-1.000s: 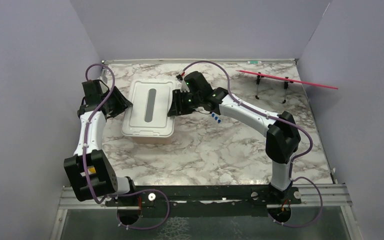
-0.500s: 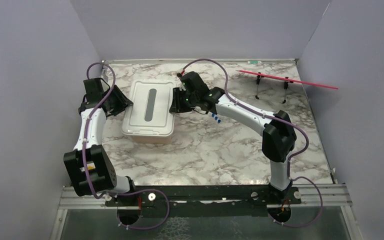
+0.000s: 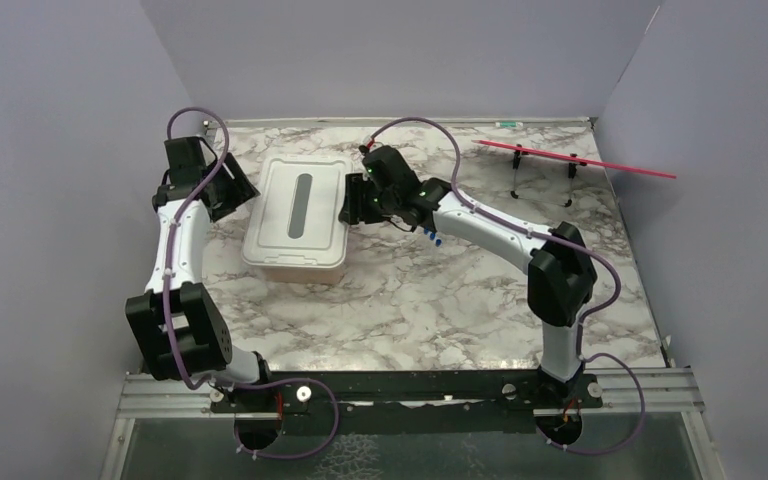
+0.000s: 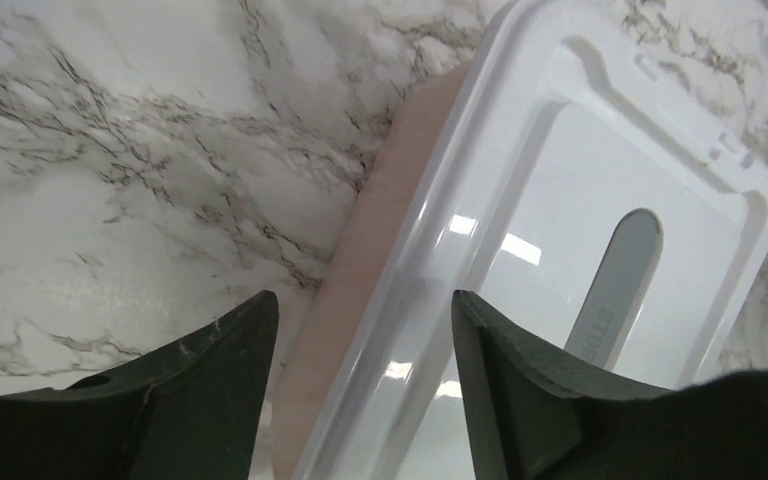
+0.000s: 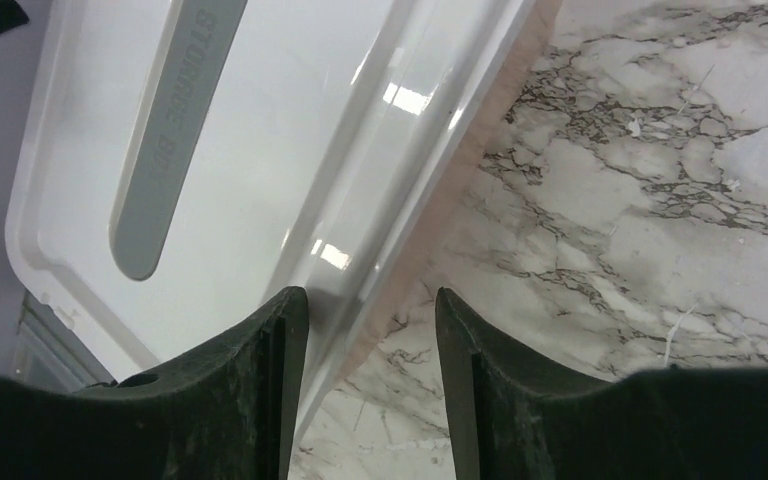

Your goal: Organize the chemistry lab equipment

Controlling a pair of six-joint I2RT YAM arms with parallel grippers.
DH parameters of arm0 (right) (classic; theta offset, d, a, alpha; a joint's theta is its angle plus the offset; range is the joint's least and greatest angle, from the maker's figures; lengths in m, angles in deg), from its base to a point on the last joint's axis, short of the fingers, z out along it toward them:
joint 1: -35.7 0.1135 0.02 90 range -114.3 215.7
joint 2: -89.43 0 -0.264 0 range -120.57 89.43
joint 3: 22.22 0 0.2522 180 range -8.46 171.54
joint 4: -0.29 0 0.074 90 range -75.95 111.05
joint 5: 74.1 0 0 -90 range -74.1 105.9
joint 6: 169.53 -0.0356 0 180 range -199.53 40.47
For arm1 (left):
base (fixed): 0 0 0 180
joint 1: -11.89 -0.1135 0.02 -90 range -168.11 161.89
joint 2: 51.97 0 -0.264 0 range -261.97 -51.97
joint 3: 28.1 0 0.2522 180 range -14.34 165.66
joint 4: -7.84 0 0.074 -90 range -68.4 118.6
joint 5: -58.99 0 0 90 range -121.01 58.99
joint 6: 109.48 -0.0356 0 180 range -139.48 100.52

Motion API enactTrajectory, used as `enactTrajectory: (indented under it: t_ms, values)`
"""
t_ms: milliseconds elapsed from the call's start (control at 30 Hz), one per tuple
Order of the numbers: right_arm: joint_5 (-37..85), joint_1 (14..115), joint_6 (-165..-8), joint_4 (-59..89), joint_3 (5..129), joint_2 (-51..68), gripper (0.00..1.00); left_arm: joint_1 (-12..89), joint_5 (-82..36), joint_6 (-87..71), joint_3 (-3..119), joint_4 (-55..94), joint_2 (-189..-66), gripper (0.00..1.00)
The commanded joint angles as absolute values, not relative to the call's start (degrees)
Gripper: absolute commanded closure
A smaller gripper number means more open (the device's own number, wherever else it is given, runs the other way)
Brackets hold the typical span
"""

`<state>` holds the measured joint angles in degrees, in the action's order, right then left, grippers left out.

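A white lid (image 3: 300,208) with a grey slot lies shut on the pink tub (image 3: 295,275) at the left middle of the table. Of the chemistry lab equipment only blue-capped tubes (image 3: 430,236) show, on the marble under my right forearm. My left gripper (image 3: 243,190) is open at the tub's left side. In the left wrist view its gripper (image 4: 365,300) straddles the lid (image 4: 580,200) rim and the pink wall (image 4: 360,270) with gaps on both sides. My right gripper (image 3: 348,205) is open at the tub's right side. In the right wrist view its gripper (image 5: 370,295) straddles the lid (image 5: 240,150) edge.
A red rod (image 3: 570,158) rests on two black stands at the back right. Purple walls close in the table on the left, back and right. Marble surface (image 3: 440,300) stretches in front of the tub.
Both grippers' jaws have widened off the tub's sides. The left gripper has drawn a little back and to the left; the right one has shifted slightly.
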<state>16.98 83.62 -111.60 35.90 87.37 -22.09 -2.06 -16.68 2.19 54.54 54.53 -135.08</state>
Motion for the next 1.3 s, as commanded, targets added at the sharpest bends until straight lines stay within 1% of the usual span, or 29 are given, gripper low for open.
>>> enactTrajectory:
  t_ms: [0,67,100,133,233,433,667,700,833,967,1033,1133,1267]
  values:
    - [14.0,83.2,-109.1,32.5,83.2,-17.1,0.44,-2.3,-21.9,0.2,60.8,56.5,-131.8,0.29]
    - [14.2,83.2,-109.0,32.4,82.7,-15.1,0.42,-2.2,-22.2,-0.3,62.0,57.1,-129.6,0.22]
    - [13.7,83.2,-108.9,33.0,82.4,-14.0,0.42,-2.1,-22.1,-0.7,62.0,57.2,-128.1,0.14]
    - [13.3,83.2,-108.7,33.4,81.6,-12.7,0.41,-2.0,-21.9,-0.8,61.8,57.3,-126.8,0.08]
    - [10.3,83.2,-107.8,33.5,76.1,-6.4,0.39,-0.6,-20.7,-1.6,59.9,57.1,-121.1,0.04]
    - [-2.3,83.2,-105.8,35.7,60.6,10.6,0.36,5.2,-22.7,-3.1,54.9,56.5,-109.2,0.01]
    - [-16.1,83.2,-106.9,44.1,50.8,29.2,0.35,10.3,-25.5,-5.0,54.3,60.6,-100.0,0.01]
    - [-17.2,83.2,-107.1,45.7,50.3,31.5,0.34,11.0,-26.0,-4.9,54.0,61.2,-98.9,0.01]
    - [-21.5,83.2,-107.9,52.3,50.0,40.6,0.24,13.1,-30.9,-5.1,52.9,65.4,-94.3,0.01]
    - [-27.0,83.3,-110.4,59.0,50.9,47.7,0.2,15.6,-45.0,-5.9,54.6,70.1,-90.1,0.01]
    - [-29.3,83.2,-111.3,60.9,51.0,50.8,0.19,16.5,-49.2,-6.1,55.3,71.3,-87.6,0.01]
    - [-31.0,83.2,-112.0,62.1,51.1,54.4,0.18,16.7,-50.9,-6.2,56.5,72.4,-84.9,0.01]
    - [-31.1,83.3,-112.6,62.0,51.1,56.5,0.18,17.0,-50.3,-6.1,57.7,73.0,-85.1,0.01]
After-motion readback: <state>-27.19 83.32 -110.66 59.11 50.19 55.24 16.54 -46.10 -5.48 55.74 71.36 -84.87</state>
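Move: The closed storage box stands between the two hands: from the left hand its middle is about 10 cm to the right, 4 cm back and 7 cm down; from the right hand it is about 10 cm to the left, 1 cm back and 7 cm down. The blue-capped vials lie on the table some 19 cm to the right hand's right, 2 cm back and about 14 cm below it. Outwards and up, both hands leave opposite long sides of the lid. The left climbs first, then draws back as well, about 19 cm each way, its fingers spreading wide and tipping up some 30 degrees. The right swings roughly 35 cm right, high past the vials, also rising and drawing back, opening further while turning clockwise and tipping up. ##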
